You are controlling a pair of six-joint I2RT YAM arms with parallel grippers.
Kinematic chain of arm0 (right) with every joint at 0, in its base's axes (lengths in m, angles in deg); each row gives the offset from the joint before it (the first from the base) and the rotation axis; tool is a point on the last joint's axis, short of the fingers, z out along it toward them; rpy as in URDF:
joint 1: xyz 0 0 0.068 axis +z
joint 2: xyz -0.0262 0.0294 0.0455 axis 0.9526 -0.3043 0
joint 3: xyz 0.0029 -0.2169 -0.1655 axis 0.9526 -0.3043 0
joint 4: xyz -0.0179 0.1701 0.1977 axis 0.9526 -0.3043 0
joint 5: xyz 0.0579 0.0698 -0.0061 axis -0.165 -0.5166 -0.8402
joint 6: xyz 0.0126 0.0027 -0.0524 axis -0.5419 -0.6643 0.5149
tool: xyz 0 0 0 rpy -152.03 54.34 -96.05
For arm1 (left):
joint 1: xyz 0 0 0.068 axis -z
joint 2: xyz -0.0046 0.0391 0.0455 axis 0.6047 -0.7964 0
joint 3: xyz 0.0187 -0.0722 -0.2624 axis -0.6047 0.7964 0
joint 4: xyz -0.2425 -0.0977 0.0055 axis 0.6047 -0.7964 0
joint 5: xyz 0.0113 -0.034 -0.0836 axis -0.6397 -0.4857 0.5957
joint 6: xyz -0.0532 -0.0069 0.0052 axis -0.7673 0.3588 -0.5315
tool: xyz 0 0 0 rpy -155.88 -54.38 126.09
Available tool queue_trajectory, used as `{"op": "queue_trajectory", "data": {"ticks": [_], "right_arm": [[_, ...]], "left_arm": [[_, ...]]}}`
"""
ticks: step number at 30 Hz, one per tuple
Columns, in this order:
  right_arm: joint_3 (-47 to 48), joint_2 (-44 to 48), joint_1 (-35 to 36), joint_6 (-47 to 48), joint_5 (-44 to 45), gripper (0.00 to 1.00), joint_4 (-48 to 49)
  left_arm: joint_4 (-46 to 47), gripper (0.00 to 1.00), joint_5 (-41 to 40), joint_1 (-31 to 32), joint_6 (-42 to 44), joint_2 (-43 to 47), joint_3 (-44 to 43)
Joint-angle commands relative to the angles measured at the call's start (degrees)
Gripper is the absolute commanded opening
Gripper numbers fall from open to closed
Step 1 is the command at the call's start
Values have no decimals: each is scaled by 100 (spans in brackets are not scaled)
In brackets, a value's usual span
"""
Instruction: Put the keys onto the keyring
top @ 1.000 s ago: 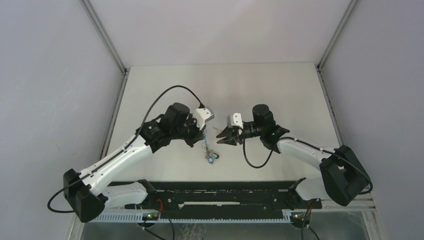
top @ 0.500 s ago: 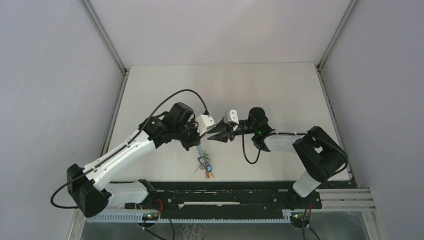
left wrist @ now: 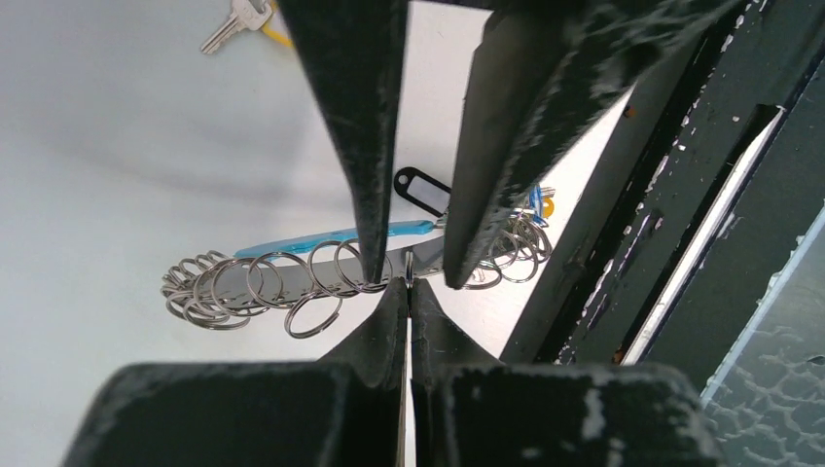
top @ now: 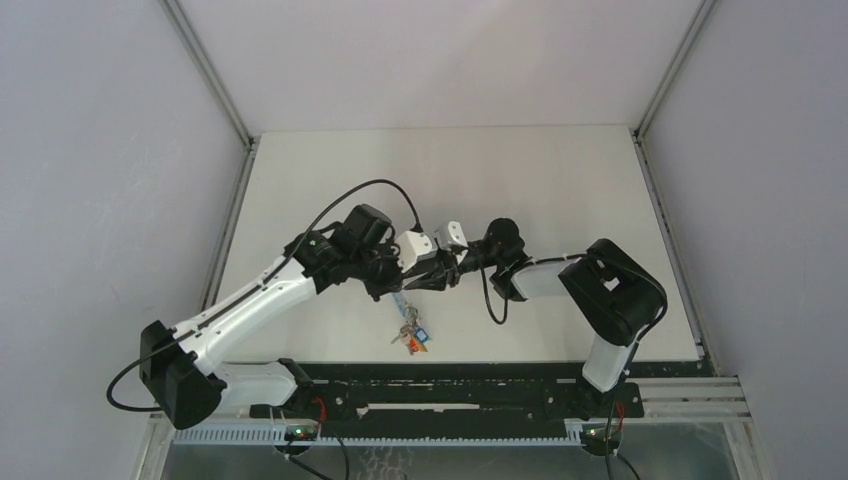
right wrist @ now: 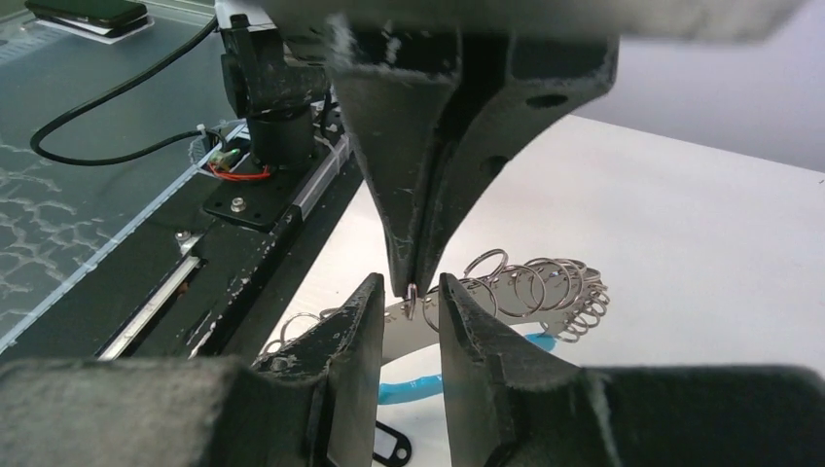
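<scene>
My left gripper (left wrist: 409, 284) is shut on one small split ring of the keyring (left wrist: 292, 282), a metal band strung with several silver rings and a bright blue band (left wrist: 331, 238). The bundle hangs below it (top: 408, 325) with coloured tags at its low end. My right gripper (right wrist: 409, 288) is open. Its fingers (left wrist: 375, 146) stand on either side of the left fingertips and the pinched ring (right wrist: 411, 295) without touching it. One of the keys (left wrist: 232, 23), silver with a yellow part beside it, lies on the table beyond.
A black tag (left wrist: 420, 190) hangs from the keyring above the white table (top: 560, 180). The black rail of the arm bases (top: 450, 385) runs along the near edge, close to the dangling tags. Grey walls enclose the table on three sides.
The right arm has reached left until its open fingers meet the left gripper's tips. The left gripper and the hanging keyring have shifted slightly toward the near edge.
</scene>
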Motion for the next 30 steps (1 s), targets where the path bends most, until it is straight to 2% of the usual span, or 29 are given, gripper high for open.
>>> {"op": "queue_trajectory", "data": {"ticks": [1, 9, 16, 19, 21, 25, 30], "right_arm": [[251, -261, 28, -267, -95, 26, 370], [293, -539, -7, -638, -69, 23, 838], [312, -496, 0, -683, -193, 12, 842], [324, -478, 11, -695, -234, 0, 848], [314, -474, -4, -750, -237, 0, 902], [203, -513, -127, -1216, -66, 0, 1511], [144, -461, -158, -1272, 39, 0, 1589]], "left_arm": [[376, 0, 284, 17, 183, 207, -363], [501, 0, 417, 17, 252, 339, -212], [492, 0, 497, 17, 287, 239, -257], [492, 0, 467, 26, 263, 204, -280], [553, 2, 380, 26, 185, 233, -251], [1342, 17, -40, 26, -516, 865, 458], [3483, 30, -580, 26, -1935, 2097, 2125]]}}
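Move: The small ring of the keyring is still pinched at my left fingertips, about 1 cm below and 1 cm to the right of that hand point. From my open right hand it lies level fore and aft, about 1 cm to the left and 2 cm below. The hanging bunch of tagged keys is roughly 8 cm back from my left hand and 6 cm below; the loose yellow-tagged key lies on the table some 9 cm ahead, 6 cm to the right and 15 cm below. I sink my right hand just under 2 cm so its open fingers straddle the ring, while my left brings the ring up and rightward about 1 cm. My right fingers shut on the ring; then my left opens about a quarter, lets go and draws upward, tilting some 15 degrees, as my right eases forward and up about 1 cm with the ring. ##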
